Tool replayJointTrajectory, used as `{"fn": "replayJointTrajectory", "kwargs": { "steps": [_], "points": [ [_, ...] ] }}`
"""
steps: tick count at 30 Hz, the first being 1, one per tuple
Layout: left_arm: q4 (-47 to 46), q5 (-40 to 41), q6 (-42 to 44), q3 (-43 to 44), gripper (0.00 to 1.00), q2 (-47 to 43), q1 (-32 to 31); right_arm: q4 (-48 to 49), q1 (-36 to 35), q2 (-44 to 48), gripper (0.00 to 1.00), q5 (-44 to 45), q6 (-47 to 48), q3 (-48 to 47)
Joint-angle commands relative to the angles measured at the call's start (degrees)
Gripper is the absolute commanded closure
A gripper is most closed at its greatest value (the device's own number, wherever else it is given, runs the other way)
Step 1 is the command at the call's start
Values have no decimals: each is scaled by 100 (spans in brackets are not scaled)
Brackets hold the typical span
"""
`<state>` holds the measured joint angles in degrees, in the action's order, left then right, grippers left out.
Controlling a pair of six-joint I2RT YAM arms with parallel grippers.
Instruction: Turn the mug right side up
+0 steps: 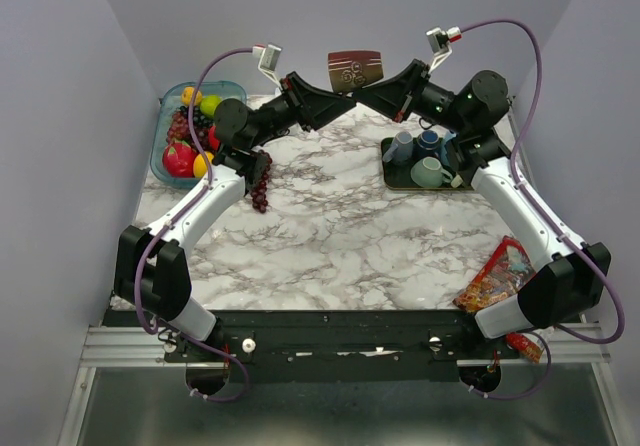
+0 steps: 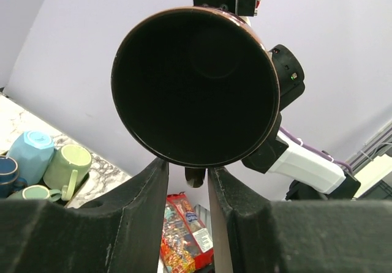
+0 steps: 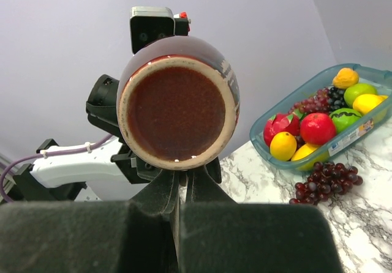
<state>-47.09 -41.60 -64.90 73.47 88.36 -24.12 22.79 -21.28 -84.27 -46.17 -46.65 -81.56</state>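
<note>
A brown glazed mug [image 1: 355, 69] hangs on its side in the air at the back centre, between my two raised arms. In the left wrist view its dark mouth [image 2: 196, 86] faces the camera. Its handle [image 2: 195, 176] points down between the fingers of my left gripper [image 2: 187, 169], with a gap showing on each side. In the right wrist view the mug's base [image 3: 177, 111] faces the camera. My right gripper [image 3: 184, 184] is shut on the handle just under it. The two grippers [image 1: 345, 96] [image 1: 366, 90] meet beneath the mug.
A clear blue fruit tray [image 1: 165, 151] stands at the back left, with loose grapes [image 1: 260, 181] beside it. At the back right a dark tray [image 1: 388, 176] holds several mugs. A red snack packet [image 1: 495, 276] lies near the right arm's base.
</note>
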Motion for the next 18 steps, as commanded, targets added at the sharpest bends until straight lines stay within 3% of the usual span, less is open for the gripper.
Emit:
{"fn": "replayJointTrajectory", "kwargs": {
  "steps": [1, 5, 12, 15, 18],
  "points": [
    [-327, 223, -75, 9, 61, 6, 30, 244, -61, 121, 99, -401, -45, 140],
    [-231, 258, 13, 36, 69, -11, 39, 253, -104, 139, 99, -419, -54, 219],
    [-107, 425, 74, 18, 76, -29, 92, 174, -140, 227, 99, -375, 7, 439],
    [-64, 486, 74, 18, 100, -20, 109, 95, -157, 253, 99, -313, 69, 509],
    [-90, 539, 83, -17, 100, -29, 135, 68, -175, 262, 99, -261, 104, 562]
  ]
}}
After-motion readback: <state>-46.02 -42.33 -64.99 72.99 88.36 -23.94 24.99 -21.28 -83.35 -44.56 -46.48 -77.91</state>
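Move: The mug's handle sits right in the left hand's open fingers, about 1 cm to its right and level. The mug body is some 6 cm above and 2 ahead of that hand. The mug tray lies roughly 26 cm right, 25 ahead and 42 below, the red grapes 24 left and 19 ahead on the table. For the right hand, which already pinches the handle, it is about 1 cm left. Left fingers close on the handle, staying nearly in place, while the right hand, still pinching, sinks about 1 cm. ##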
